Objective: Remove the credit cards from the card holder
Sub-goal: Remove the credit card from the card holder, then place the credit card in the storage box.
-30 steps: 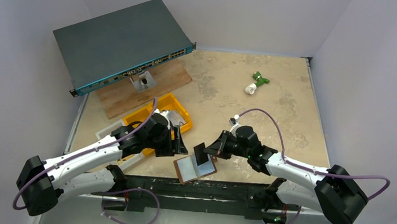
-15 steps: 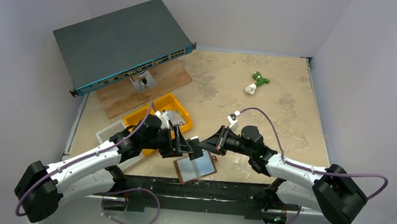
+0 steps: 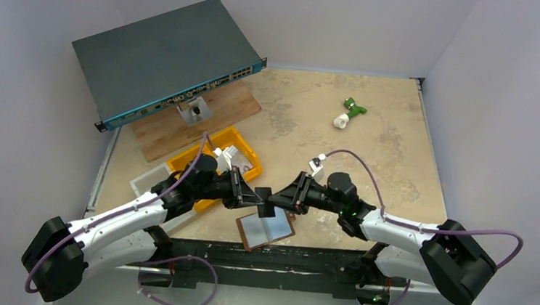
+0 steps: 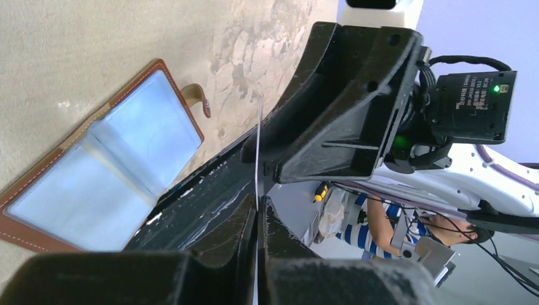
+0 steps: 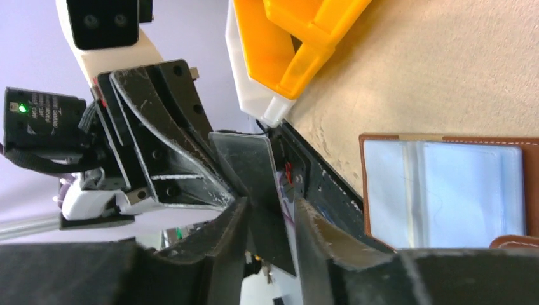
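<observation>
The card holder (image 3: 267, 229) lies open on the table near the front edge, brown with pale blue-grey sleeves; it also shows in the left wrist view (image 4: 108, 184) and the right wrist view (image 5: 445, 190). One credit card (image 3: 266, 203) is held in the air just above it and looks dark here. My left gripper (image 3: 255, 195) is shut on the card, whose thin edge (image 4: 258, 146) runs between its closed fingers. My right gripper (image 3: 275, 197) faces it from the right. Its jaws stand apart around the card (image 5: 254, 165), with a gap beside the right finger.
A yellow bin (image 3: 245, 158) with items in it sits just behind my left arm, and a white tray (image 3: 150, 181) lies beside it. A network switch (image 3: 165, 57) rests on a wooden board (image 3: 204, 118) at the back left. A green and white object (image 3: 346, 113) lies at the back right.
My right gripper carried the card left and up from over the wallet. My left gripper came in from the bin side and closed on the card. The right jaws have parted.
</observation>
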Controlling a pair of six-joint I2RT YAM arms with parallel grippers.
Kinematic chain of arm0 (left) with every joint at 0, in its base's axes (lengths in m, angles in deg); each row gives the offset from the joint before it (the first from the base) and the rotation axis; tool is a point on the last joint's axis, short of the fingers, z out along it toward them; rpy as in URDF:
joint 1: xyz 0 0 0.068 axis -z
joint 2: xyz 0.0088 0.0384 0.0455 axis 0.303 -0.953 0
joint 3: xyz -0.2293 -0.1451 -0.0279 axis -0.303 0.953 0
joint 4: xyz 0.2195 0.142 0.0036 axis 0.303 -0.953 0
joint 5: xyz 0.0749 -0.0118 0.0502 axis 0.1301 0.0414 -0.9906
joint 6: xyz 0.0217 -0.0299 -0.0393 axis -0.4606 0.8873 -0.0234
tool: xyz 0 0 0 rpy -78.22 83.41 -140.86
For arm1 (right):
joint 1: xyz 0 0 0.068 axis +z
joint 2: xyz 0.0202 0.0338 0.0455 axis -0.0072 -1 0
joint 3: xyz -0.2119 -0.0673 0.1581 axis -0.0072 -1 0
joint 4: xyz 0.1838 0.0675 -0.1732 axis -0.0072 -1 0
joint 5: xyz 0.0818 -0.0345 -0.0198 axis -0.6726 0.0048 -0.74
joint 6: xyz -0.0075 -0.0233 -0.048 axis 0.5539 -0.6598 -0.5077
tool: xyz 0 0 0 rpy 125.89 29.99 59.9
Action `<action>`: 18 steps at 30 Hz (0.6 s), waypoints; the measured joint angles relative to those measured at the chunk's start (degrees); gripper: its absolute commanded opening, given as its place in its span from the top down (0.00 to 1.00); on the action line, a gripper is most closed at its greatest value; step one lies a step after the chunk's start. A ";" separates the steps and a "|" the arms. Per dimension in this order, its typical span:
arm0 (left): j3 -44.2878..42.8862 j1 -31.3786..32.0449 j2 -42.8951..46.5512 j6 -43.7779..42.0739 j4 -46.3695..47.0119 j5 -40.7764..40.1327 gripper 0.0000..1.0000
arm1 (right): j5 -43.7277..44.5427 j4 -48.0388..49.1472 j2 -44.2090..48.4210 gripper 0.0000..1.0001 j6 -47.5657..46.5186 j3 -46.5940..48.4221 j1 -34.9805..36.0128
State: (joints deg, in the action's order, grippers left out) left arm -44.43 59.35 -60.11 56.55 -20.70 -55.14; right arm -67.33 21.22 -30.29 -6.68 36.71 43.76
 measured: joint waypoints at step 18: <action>-24.33 -0.57 -0.76 -14.27 -46.05 -26.53 1.00 | 12.66 -33.77 12.02 0.01 -15.56 10.58 0.20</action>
State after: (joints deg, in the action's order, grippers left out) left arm -68.76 58.78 -60.88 42.28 -66.75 -81.67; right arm -54.68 -12.55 -18.27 -22.24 47.28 43.96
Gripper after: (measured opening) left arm 0.006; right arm 0.987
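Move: The left fingers are already shut on the black card. The yellow tray lies roughly 12 cm ahead of them, 15 cm to their left and about 11 cm lower. The open card holder is some 5 cm back, 3 cm to their right and 12 cm below; the white tray stands about 29 cm to their left, level with them fore and aft. From the right gripper, just beginning to loosen, the card's middle is about 3 cm to the left. Open the right gripper fully to let go of the black card and ease it some 3 cm right and a little forward, clear of the card. Keep the left fingers pinched on the card: dip about 2 cm, then swing it roughly 8 cm left and 3 cm forward towards the yellow tray, rising again and tipping the fingers some 35 degrees further down. ##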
